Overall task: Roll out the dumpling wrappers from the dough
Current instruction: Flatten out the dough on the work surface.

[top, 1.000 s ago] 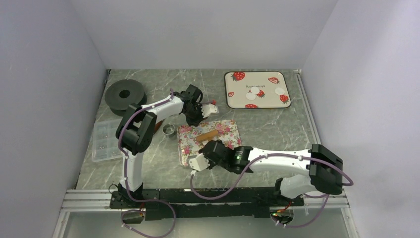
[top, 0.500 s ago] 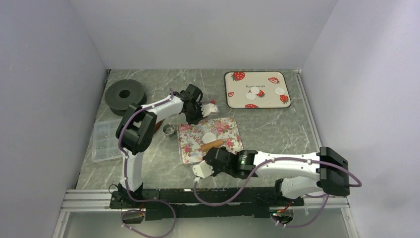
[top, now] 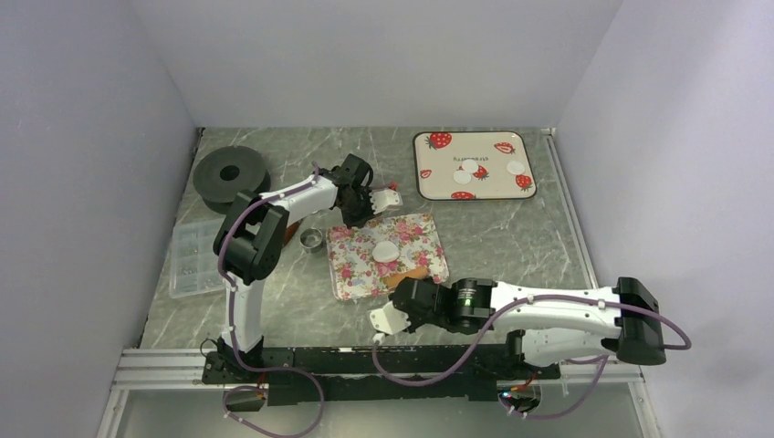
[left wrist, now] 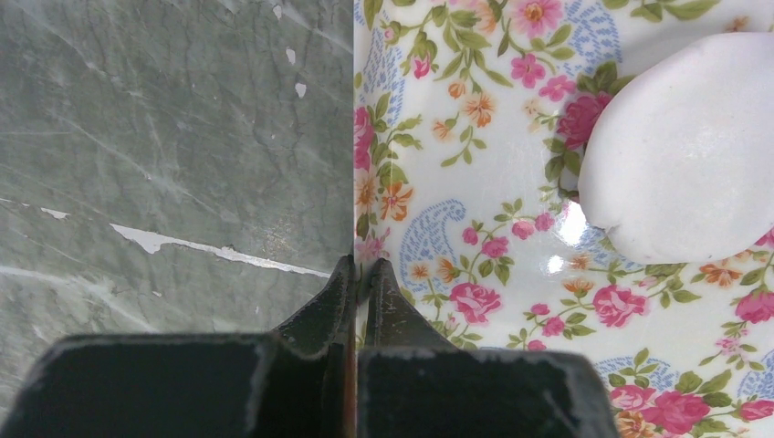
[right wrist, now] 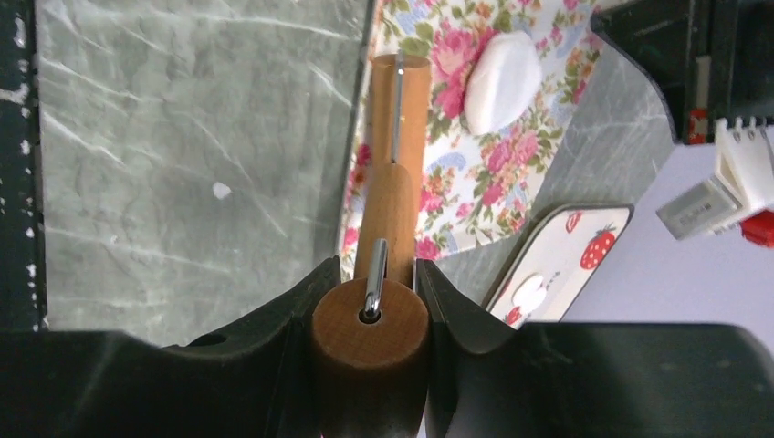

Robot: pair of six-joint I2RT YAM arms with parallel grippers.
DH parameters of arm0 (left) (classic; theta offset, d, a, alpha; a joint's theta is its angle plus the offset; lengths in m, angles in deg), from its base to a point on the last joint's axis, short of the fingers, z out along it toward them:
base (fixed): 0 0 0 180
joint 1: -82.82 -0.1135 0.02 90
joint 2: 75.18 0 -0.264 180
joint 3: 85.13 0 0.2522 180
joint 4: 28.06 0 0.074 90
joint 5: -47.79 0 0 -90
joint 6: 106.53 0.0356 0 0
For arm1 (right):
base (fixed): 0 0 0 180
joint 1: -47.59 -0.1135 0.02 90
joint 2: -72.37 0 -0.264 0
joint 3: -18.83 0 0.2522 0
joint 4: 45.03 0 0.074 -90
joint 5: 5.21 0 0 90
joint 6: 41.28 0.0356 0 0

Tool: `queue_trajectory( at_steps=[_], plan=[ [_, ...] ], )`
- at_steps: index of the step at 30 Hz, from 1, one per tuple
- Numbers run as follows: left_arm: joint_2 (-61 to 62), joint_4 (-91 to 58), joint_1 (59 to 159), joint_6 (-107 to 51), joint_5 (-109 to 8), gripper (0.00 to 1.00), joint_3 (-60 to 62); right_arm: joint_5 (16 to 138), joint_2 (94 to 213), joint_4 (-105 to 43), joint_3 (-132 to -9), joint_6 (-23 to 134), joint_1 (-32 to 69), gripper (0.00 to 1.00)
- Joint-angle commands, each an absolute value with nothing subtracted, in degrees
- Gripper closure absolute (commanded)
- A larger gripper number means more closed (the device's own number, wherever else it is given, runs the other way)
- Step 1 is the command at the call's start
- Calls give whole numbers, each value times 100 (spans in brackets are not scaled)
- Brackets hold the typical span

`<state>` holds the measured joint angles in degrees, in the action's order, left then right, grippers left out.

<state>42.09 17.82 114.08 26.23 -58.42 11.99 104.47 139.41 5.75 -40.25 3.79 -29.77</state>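
A flattened white lump of dough (top: pixel 386 251) (left wrist: pixel 685 155) (right wrist: pixel 502 80) lies on the floral tray (top: pixel 351 274). My right gripper (top: pixel 413 294) (right wrist: pixel 374 274) is shut on the handle of a wooden rolling pin (right wrist: pixel 394 173), whose roller (top: pixel 417 272) rests at the tray's near edge, short of the dough. My left gripper (top: pixel 360 217) (left wrist: pixel 360 265) is shut on the floral tray's far-left rim (left wrist: pixel 355 137). Three dumpling wrappers, white discs (top: pixel 468 167), sit on the strawberry tray (top: pixel 429 182); two of these wrappers (right wrist: pixel 532 290) show in the right wrist view.
A small metal ring cutter (top: pixel 313 239) stands left of the floral tray. A black spool (top: pixel 230 173) sits at the back left, and a clear compartment box (top: pixel 192 255) lies along the left side. Walls close in three sides.
My right arm has drawn the rolling pin toward the near edge, off the dough, which now shows uncovered. The left arm has not moved.
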Motion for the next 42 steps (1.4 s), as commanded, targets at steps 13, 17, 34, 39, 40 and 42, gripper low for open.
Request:
queue_trajectory(
  at_steps=[13, 17, 34, 39, 40, 42],
  plan=[
    [4841, 2352, 11560, 2732, -5825, 100, 792, 9627, 14655, -908, -5215, -1136, -1500, 100],
    [4839, 2365, 11565, 2724, -5830, 100, 803, 9364, 15001, -859, -4956, -1164, -1497, 100],
    [4845, 2367, 11568, 2724, -5774, 100, 797, 9599, 15350, -275, -4227, -886, -1730, 100],
    [4803, 2348, 11569, 2754, -5789, 100, 754, 9831, 14865, 126, -3970, -674, -1975, 100],
    [4808, 2354, 11569, 2758, -5805, 100, 766, 9893, 14717, 286, -3902, -540, -2035, 100],
    [4815, 2375, 11563, 2767, -5820, 100, 792, 9914, 14552, 375, -3786, -413, -2087, 100]
  ],
)
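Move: The right hand already grips the roller's upright handle, with the roller itself about 9 cm ahead of and 8 cm below that hand, near the floral mat's near edge. The dough disc it goes for lies some 15 cm ahead, 5 cm left and 9 cm below; the metal cup stands about 19 cm ahead and 21 cm left. From the left hand, at the mat's far edge, the dough is about 7 cm back and 5 cm right. Keeping its hold on the handle, the right hand swings the roller up off the near side of the mat in an arc about 6 cm high, forward some 8 cm and a little left, and sets it down on the dough disc. It then makes short low strokes of 1 to 2 cm over the dough, back, forward and starting back again, while the left hand stays put with its shut fingers still at the mat's far edge. ##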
